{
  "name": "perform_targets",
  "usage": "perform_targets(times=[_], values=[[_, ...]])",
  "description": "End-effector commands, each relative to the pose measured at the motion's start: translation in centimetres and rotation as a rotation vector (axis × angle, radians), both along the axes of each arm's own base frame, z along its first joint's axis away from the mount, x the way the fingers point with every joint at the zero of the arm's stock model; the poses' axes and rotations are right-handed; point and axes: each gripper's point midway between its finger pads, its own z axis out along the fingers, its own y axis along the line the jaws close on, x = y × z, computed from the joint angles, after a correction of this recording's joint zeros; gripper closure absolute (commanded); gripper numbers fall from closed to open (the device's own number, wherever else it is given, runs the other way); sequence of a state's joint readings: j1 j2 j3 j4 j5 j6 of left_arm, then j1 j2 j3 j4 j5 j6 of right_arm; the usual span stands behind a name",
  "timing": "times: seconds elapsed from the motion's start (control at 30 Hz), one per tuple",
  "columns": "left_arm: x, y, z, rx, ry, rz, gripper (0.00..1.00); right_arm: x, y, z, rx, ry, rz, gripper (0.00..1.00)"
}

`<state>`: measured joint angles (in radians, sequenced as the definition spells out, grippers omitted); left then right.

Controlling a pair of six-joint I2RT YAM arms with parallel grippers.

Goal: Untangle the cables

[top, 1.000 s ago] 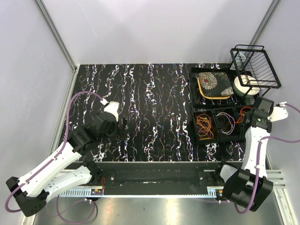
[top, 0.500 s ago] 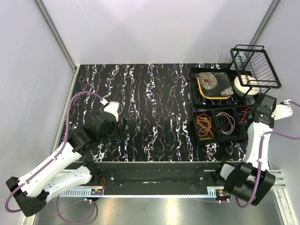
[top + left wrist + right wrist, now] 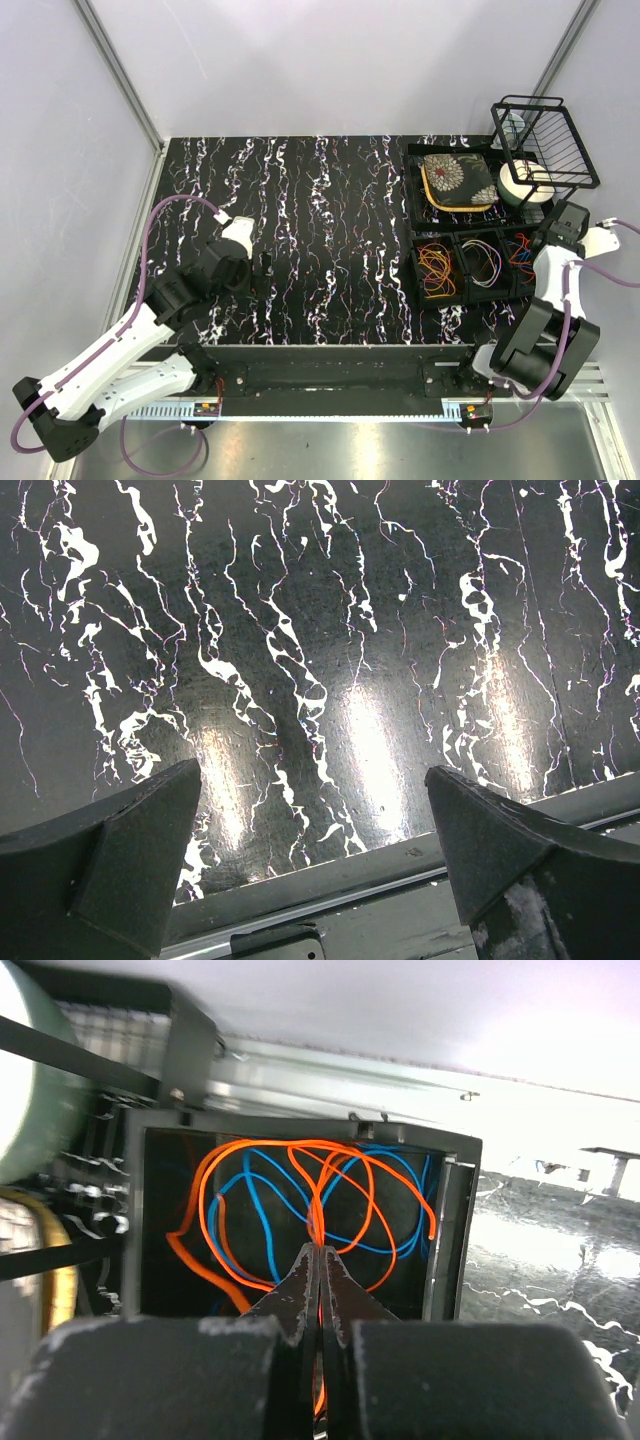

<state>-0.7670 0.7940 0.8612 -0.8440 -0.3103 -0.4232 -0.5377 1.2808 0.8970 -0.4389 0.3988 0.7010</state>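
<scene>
Three black bins at the right hold the cables: an orange-yellow coil [image 3: 436, 268], a pale purple coil [image 3: 484, 265], and orange and blue cables [image 3: 519, 249] tangled together in the rightmost bin. In the right wrist view the orange cable [image 3: 340, 1175] loops over the blue cable [image 3: 255, 1200]. My right gripper [image 3: 320, 1250] is shut on orange strands that run between its fingers. From above, the right gripper [image 3: 538, 240] sits at that bin's right edge. My left gripper [image 3: 262, 270] hovers open over the bare table at the left, and nothing lies between its fingers [image 3: 140, 840].
Behind the bins a tray holds a flowered pad [image 3: 458, 180]. A black wire rack [image 3: 545, 140] and a white bowl [image 3: 520, 182] stand at the back right. The table's front rail [image 3: 400, 875] runs just under the left gripper.
The right wrist has stayed at the rightmost bin, and its lower arm has swung right. The left arm has not moved.
</scene>
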Motion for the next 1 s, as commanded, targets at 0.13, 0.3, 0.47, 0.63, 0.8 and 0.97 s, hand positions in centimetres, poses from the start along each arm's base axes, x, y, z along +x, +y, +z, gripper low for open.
perform_targets(times=[0.13, 0.3, 0.47, 0.63, 0.8, 0.97], values=[[0.5, -0.5, 0.6, -0.032, -0.029, -0.003, 0.01, -0.1, 0.0, -3.2, 0.015, 0.013, -0.006, 1.0], [0.5, -0.5, 0.7, -0.037, -0.034, -0.005, 0.01, 0.1, 0.2, -3.4, 0.031, 0.005, -0.005, 1.0], [0.4, -0.5, 0.8, -0.042, -0.038, -0.006, 0.01, -0.1, 0.0, -3.3, 0.028, 0.015, -0.018, 1.0], [0.4, -0.6, 0.9, -0.045, -0.042, -0.009, 0.01, 1.2, 0.5, -1.9, 0.055, -0.016, 0.033, 0.85], [0.4, -0.5, 1.3, -0.055, -0.054, -0.008, 0.01, 1.7, 0.9, 1.0, 0.042, -0.07, 0.072, 0.59], [0.3, -0.5, 1.3, -0.059, -0.054, -0.011, 0.01, 1.8, 1.9, 3.9, 0.021, -0.15, 0.124, 0.54]])
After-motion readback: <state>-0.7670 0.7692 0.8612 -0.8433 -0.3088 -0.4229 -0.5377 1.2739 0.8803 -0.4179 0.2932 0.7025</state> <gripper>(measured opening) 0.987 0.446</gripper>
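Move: The orange cable, pinched in the right hand's shut fingers, is headed for the right compartment, whose middle lies about 9 cm below that hand and some 3 cm to its right; the blue cable is already in there. The middle compartment with the white cable sits level with it, about 8 cm left of the hand, and the pale green bowl about 18 cm straight ahead. From the left hand the right compartment is roughly 63 cm right and 5 cm ahead. The orange cable, already gripped and mostly looped in the right compartment, is lowered about 4 cm by the right hand and held there briefly. The fingers then open to nearly half and let go of it as the hand lifts about 3.5 cm, drifting some 2 cm forward away from the cable. ##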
